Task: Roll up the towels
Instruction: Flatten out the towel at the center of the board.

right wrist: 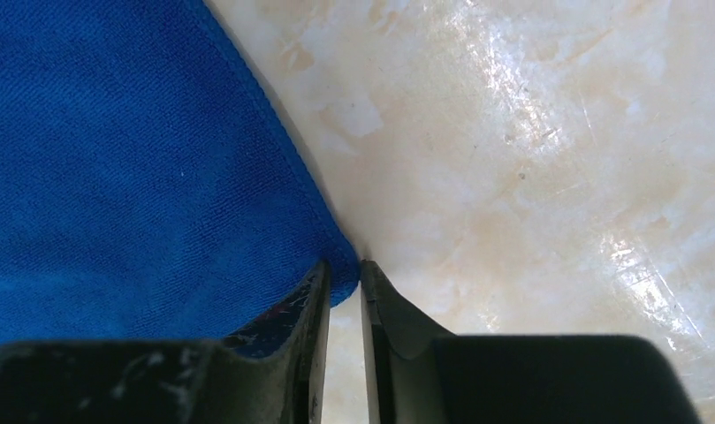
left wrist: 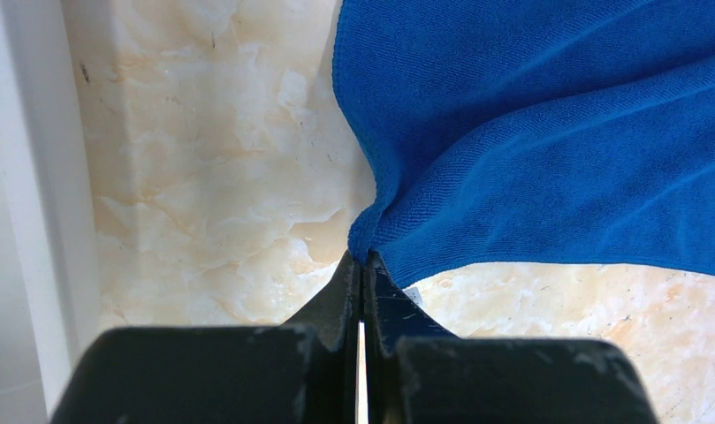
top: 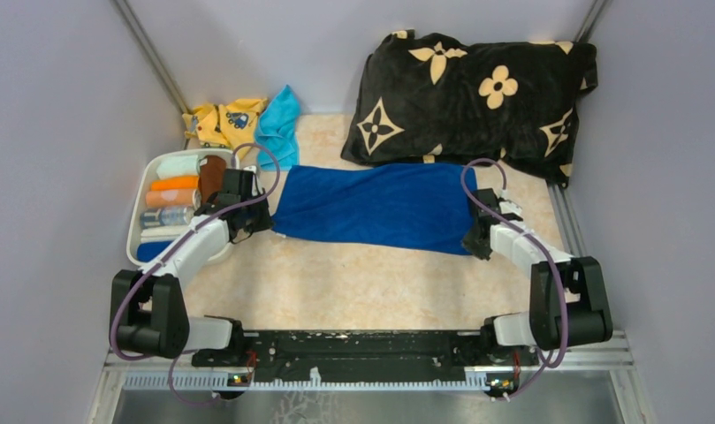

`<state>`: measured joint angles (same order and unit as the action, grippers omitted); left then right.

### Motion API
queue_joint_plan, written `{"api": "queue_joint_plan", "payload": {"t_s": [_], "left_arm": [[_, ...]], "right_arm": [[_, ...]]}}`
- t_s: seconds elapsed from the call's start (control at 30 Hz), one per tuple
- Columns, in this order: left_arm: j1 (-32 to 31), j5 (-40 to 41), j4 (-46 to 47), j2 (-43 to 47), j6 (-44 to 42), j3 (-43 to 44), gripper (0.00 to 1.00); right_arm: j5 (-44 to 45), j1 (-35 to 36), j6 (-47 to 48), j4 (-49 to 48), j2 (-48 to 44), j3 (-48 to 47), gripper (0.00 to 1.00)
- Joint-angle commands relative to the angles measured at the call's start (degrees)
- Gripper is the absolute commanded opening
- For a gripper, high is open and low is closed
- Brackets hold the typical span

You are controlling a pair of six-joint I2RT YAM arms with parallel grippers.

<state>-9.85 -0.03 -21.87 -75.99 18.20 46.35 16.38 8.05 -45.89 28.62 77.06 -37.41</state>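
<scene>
A dark blue towel [top: 376, 208] lies spread out flat across the middle of the marble table. My left gripper [top: 263, 221] is at its near left corner. In the left wrist view the jaws [left wrist: 363, 261] are pressed together on that corner, and the towel [left wrist: 530, 132] puckers toward the pinch. My right gripper [top: 474, 243] is at the near right corner. In the right wrist view its jaws [right wrist: 343, 274] stand a narrow gap apart with the towel's corner [right wrist: 115, 177] filling the gap at the tips.
A white bin [top: 134, 230] at the left holds several rolled towels, among them an orange one [top: 172, 185] and a brown one [top: 212, 174]. A yellow cloth [top: 221, 119] and a cyan cloth [top: 278, 128] lie at the back left. A black flowered pillow [top: 477, 93] lies at the back right.
</scene>
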Motion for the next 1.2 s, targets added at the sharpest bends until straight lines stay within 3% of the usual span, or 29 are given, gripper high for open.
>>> {"api": "queue_joint_plan", "payload": {"t_s": [0.0, 0.13, 0.33, 0.5, 0.7, 0.93, 1.17], "left_arm": [[0.6, -0.1, 0.6, -0.2, 0.3, 0.3, 0.0], [1.2, -0.6, 0.8, -0.3, 1.2, 0.7, 0.0], [2.7, -0.6, -1.0, 0.9, 4.7, 3.8, 0.0], [3.2, 0.1, -4.3, 6.0, 6.7, 10.4, 0.0], [3.2, 1.4, -10.9, 15.9, 7.0, 18.2, 0.0], [3.1, 2.3, -15.6, 30.8, 10.3, 20.5, 0.0], [3.1, 1.1, -22.1, 32.9, 12.2, 24.8, 0.0]], "right_arm": [[-1.2, -1.2, 0.7, -1.1, 2.6, -0.1, 0.14], [-0.7, -2.7, 2.3, 0.8, 0.8, -1.1, 0.0], [1.2, -5.4, 5.5, 7.2, -9.7, -4.5, 0.0], [4.5, -6.2, 11.4, 14.9, -19.1, -13.8, 0.0], [7.7, -6.2, 18.0, 22.7, -28.4, -26.4, 0.0], [8.5, -6.2, 23.0, 27.2, -40.2, -35.7, 0.0], [4.2, -6.2, 26.3, 29.3, -42.3, -40.2, 0.0]]}}
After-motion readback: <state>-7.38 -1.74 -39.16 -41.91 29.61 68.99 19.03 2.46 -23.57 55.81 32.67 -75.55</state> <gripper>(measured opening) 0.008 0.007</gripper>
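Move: Between the right hand's partly open fingertips lies the near right corner of the blue towel, about 1 cm to the left; the towel's middle is some 22 cm left and 10 cm ahead of that hand, and the black blanket about 34 cm straight ahead of it. The left hand already pinches the near left corner; from it the towel's middle is about 5 cm ahead, 23 cm right and 5 cm lower, the light-blue towel 22 cm ahead and 1 cm right, the white tub 19 cm left and 4 cm ahead. Closing fully on the near right corner, the right fingers pinch it and draw a little to the right, then whip it up some 35 cm, ending about 8 cm back and 5 cm right. The left hand keeps its pinch and rises alongside by nearly 30 cm, easing back about 7 cm. Both wrists tip their fingers up and forward, the right by about 50 degrees, the left less. ##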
